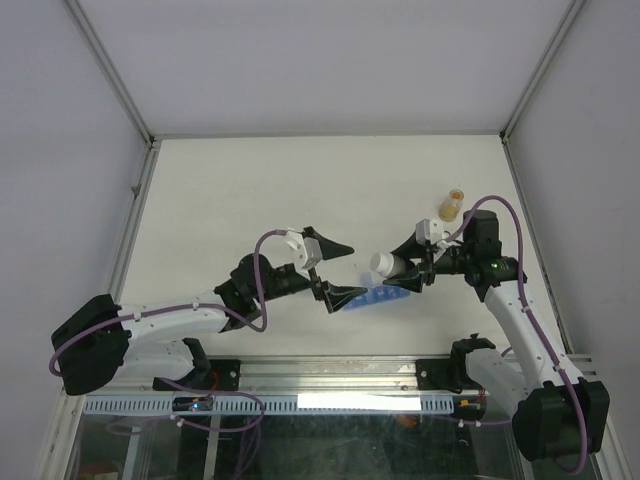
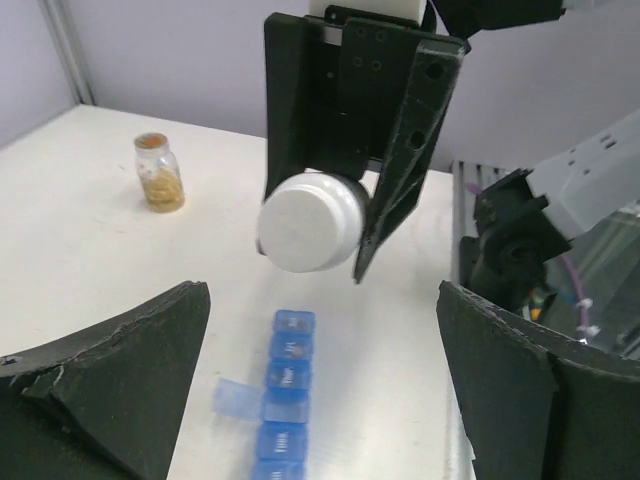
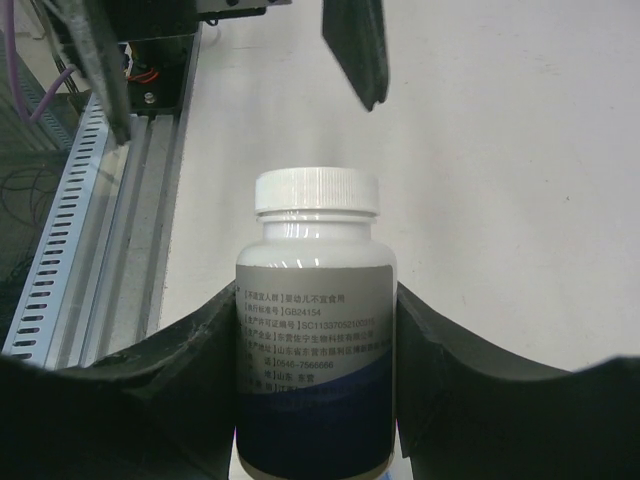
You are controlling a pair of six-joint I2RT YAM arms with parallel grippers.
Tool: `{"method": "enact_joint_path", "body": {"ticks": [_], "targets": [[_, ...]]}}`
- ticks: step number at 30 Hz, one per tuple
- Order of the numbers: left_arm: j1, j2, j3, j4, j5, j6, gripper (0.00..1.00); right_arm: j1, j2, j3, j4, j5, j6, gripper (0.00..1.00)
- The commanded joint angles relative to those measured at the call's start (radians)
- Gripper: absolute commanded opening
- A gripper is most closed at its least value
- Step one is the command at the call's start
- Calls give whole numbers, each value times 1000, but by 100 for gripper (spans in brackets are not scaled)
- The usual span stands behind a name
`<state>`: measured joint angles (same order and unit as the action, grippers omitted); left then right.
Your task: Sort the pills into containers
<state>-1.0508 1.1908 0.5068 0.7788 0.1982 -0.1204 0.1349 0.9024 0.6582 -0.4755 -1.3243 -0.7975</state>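
The containers are one translucent-blue strip of cells (image 2: 284,405) lying on the table, also in the top view (image 1: 385,297). One cell's lid (image 2: 236,399) is flipped open to the back. Tan specks sit in two far cells; I cannot tell whether they are pills. My left gripper (image 2: 320,292) (image 1: 343,272) is open and empty, hovering over the strip's left end. My right gripper (image 3: 317,296) (image 1: 398,268) is shut on a white capped bottle (image 3: 315,330) (image 1: 383,264), held on its side above the strip with its cap (image 2: 308,222) facing the left gripper.
A small amber-tan jar (image 1: 452,205) (image 2: 158,172) stands upright behind the right arm. The metal rail (image 3: 95,230) runs along the table's near edge. Both left gripper fingers show beyond the bottle in the right wrist view.
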Motion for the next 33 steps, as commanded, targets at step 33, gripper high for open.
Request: {"method": "enact_joint_path", "body": {"ticks": [33], "targets": [[173,305,364,-135,565,276,62,-3,-2,39,23,-20,-25,0]]}}
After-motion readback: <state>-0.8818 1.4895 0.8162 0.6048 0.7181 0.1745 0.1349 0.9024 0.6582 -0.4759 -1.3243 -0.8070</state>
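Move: The white bottle cap, facing the left hand from the bottle held sideways in the right gripper, is roughly 7 cm to the left hand's right, 2 cm ahead and 1 cm lower. The right gripper is about 13 cm to its right and 1 cm ahead. On the table some 22 cm below lie the blue pill box, 10 cm right and 5 cm ahead, and its open lid, 7 cm right and 10 cm ahead. From the right hand the cap is about 5 cm to the left, level fore and aft and 1 cm lower. Open and clear of the cap, the left hand first swings about 2 cm forward and a little left while its wrist turns, then comes back to the right about 5 cm and sinks a couple of centimetres, towards the cap. Its wrist turns some 20 degrees clockwise so the fingers point squarely right at the bottle, rolling and dipping the tips a little too, and the fingers close part way to straddle the cap without gripping it, while the right hand stays put and keeps its hold on the bottle. ##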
